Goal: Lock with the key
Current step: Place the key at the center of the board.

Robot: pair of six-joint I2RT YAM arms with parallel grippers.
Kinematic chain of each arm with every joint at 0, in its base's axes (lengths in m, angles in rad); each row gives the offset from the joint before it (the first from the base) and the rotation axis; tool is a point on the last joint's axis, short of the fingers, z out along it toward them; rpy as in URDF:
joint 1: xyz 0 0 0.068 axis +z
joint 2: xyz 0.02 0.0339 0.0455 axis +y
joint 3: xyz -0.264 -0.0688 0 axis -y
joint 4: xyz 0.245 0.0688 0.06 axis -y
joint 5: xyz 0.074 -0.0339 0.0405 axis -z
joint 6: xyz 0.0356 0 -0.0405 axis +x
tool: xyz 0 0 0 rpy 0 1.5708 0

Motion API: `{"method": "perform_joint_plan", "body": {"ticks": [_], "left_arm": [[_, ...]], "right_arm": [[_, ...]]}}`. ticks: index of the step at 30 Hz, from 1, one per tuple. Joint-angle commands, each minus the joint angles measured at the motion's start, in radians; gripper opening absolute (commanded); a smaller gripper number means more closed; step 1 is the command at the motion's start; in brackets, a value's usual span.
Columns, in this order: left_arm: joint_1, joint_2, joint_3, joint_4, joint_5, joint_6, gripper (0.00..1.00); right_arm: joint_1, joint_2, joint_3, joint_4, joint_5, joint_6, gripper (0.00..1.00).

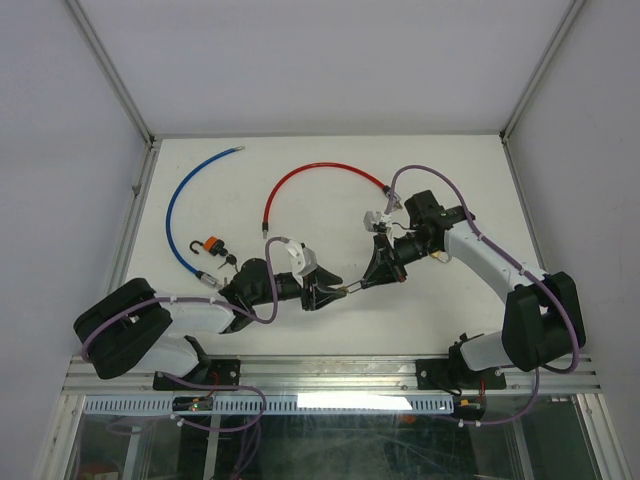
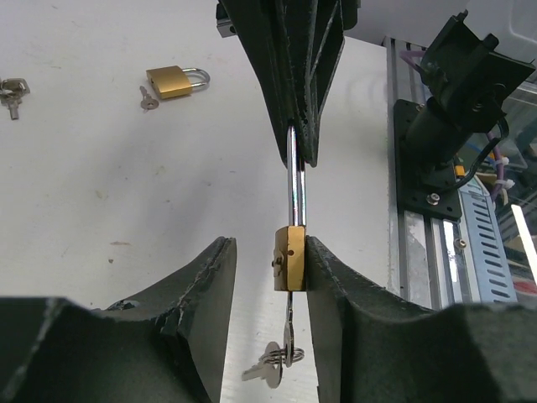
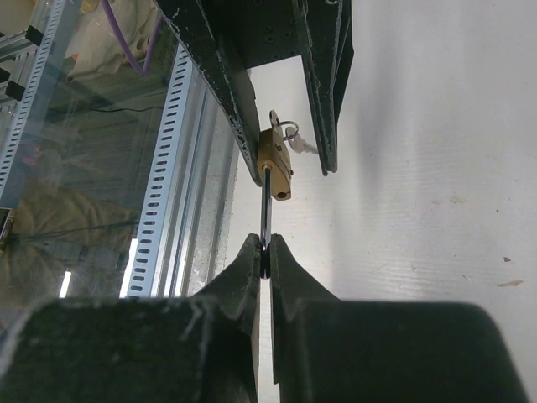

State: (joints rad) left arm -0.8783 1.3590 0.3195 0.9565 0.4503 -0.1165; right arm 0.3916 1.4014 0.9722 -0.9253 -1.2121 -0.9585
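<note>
A small brass padlock (image 2: 290,258) hangs in the air over the table's near half, between the two grippers (image 1: 352,288). My right gripper (image 3: 265,248) is shut on its steel shackle (image 3: 265,210). A key (image 2: 289,323) sits in the bottom of the lock, and a ring with a second key dangles from it. My left gripper (image 2: 270,245) stands open around the lock body. Its right finger (image 2: 323,260) touches the body, while the left finger (image 2: 220,260) is a clear gap away. In the right wrist view the padlock (image 3: 275,159) shows between the left gripper's fingers.
Another brass padlock (image 2: 172,81) with its key (image 2: 148,99) lies on the white table, and a loose key bunch (image 2: 10,91) lies farther off. A blue cable (image 1: 180,205), a red cable (image 1: 310,180) and an orange padlock (image 1: 210,245) lie at the back. An aluminium rail (image 2: 419,235) runs along the near edge.
</note>
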Motion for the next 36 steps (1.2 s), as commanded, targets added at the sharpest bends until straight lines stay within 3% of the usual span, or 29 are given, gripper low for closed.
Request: {"method": "perform_joint_plan", "body": {"ticks": [1,5,13,17,36], "left_arm": [[-0.014,0.017,0.046,0.01,-0.001,0.033,0.38],[-0.016,0.025,0.053,-0.003,0.02,0.039,0.35],[-0.016,0.031,0.07,-0.041,0.073,0.056,0.17],[-0.016,0.037,0.077,-0.056,0.102,0.06,0.0],[-0.014,0.05,0.062,0.063,0.172,0.056,0.0]], "right_arm": [[0.007,-0.006,0.041,0.011,-0.046,0.01,0.0],[0.007,-0.006,0.04,0.013,-0.046,0.01,0.0],[0.011,-0.01,0.034,0.014,-0.046,-0.007,0.0],[0.014,-0.017,0.026,0.011,-0.05,-0.029,0.0],[0.079,-0.015,-0.029,0.023,-0.089,-0.152,0.0]]}}
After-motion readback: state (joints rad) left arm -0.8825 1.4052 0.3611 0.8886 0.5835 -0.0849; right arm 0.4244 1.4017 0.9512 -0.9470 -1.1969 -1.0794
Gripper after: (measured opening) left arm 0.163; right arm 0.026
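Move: The brass body of the held padlock is already between the left hand's parted fingers, about 1 cm back of that hand's point and level with it. Its keys dangle some 4 cm to that hand's left and 2 cm lower, and a second padlock lies on the table about 8 cm farther out, 24 cm to its right and 12 cm down. From the right hand, which keeps the shackle pinched, the body is about 4 cm left, 1 cm back and 1 cm lower. The left fingers close from less than half open until they stop on the padlock body and pinch it across its sides, the hand easing about 1 cm to the right and slightly down as they shut. Then the left hand, gripping the body, draws back towards the bases, about 2 cm in all and a little down, turning some 10 degrees clockwise, while the right hand keeps its hold on the shackle and in the later part follows about 1 cm back and 1 cm down, turning slightly counter-clockwise. ##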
